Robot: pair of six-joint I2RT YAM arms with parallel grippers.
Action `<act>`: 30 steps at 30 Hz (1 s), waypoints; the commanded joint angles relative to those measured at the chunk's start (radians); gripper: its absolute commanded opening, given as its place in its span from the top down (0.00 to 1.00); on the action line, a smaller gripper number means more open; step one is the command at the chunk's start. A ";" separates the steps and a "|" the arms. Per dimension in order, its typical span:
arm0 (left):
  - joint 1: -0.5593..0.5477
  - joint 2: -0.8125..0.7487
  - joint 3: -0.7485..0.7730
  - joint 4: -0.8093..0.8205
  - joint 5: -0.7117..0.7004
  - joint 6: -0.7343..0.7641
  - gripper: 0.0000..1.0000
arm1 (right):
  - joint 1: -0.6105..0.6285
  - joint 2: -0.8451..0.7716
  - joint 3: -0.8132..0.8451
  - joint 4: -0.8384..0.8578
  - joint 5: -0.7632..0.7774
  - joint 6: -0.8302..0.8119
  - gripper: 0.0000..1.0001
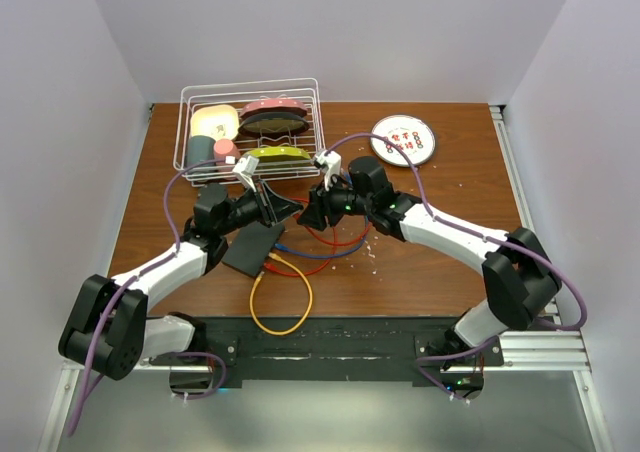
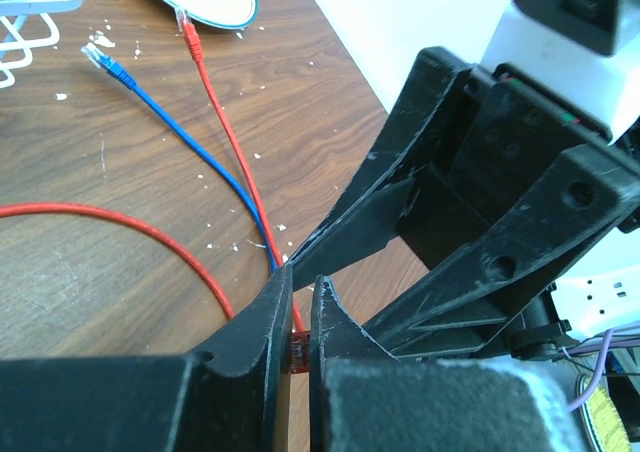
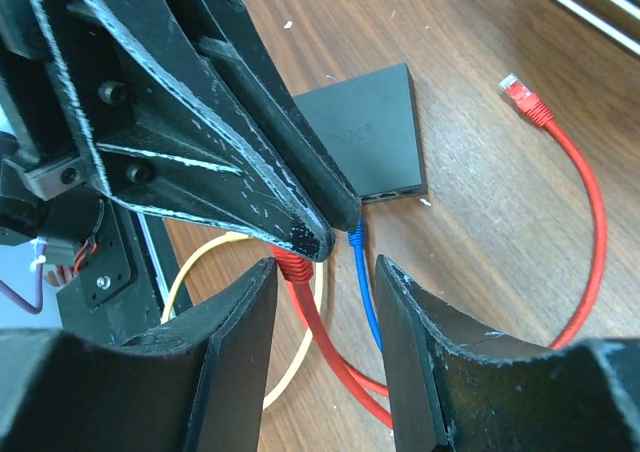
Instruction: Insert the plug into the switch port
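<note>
The switch [image 1: 252, 249] [image 3: 365, 132] is a flat black box lying on the wooden table below my left gripper. My left gripper [image 1: 290, 209] [image 2: 300, 277] is shut on the red plug [image 2: 298, 352], held between its fingers above the table. The red cable [image 3: 310, 307] hangs down from the plug. My right gripper [image 1: 308, 212] [image 3: 325, 272] meets it tip to tip, open, its fingers [image 3: 235, 322] straddling the ribbed red boot [image 3: 290, 264] without pinching it. A blue cable [image 3: 365, 292] runs between the right fingers toward the switch's socket edge; its end is hidden behind the left fingertip.
A yellow cable [image 1: 280, 302] loops from the switch toward the near edge. Loose red [image 3: 520, 92] and blue [image 2: 100, 60] plugs lie on the table. A white wire basket [image 1: 250, 127] with dishes stands at the back, and a round white disc [image 1: 403, 139] at the back right.
</note>
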 commanded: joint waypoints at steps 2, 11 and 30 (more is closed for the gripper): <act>0.004 -0.024 -0.001 0.037 -0.005 -0.006 1.00 | 0.009 0.003 0.033 0.055 -0.036 0.017 0.53; 0.004 -0.022 -0.001 0.040 -0.010 -0.009 1.00 | 0.012 0.021 0.035 0.048 -0.048 0.017 0.62; 0.004 -0.024 -0.006 0.033 -0.017 0.002 0.90 | 0.017 0.016 0.023 0.029 0.010 0.008 1.00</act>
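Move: The red plug is in my left fingers; its boot sticks out about 2 cm to that hand's right and a touch lower. From my right hand, fingers half open around it, the boot is about 1 cm to the left, 1 cm back and 1 cm down. On the table, some 17 cm below my right hand, the switch lies about 11 cm left and 8 back, the blue plug about 6 left and 8 back, and the yellow plug 7 left and 10 back. I ease my right hand about 1 cm each to the left, back and down, following the red boot up to my left fingertips. Then I shut my right fingers from roughly half open and pinch the boot just beside the left grip, while my left hand holds still and keeps the plug clamped. ##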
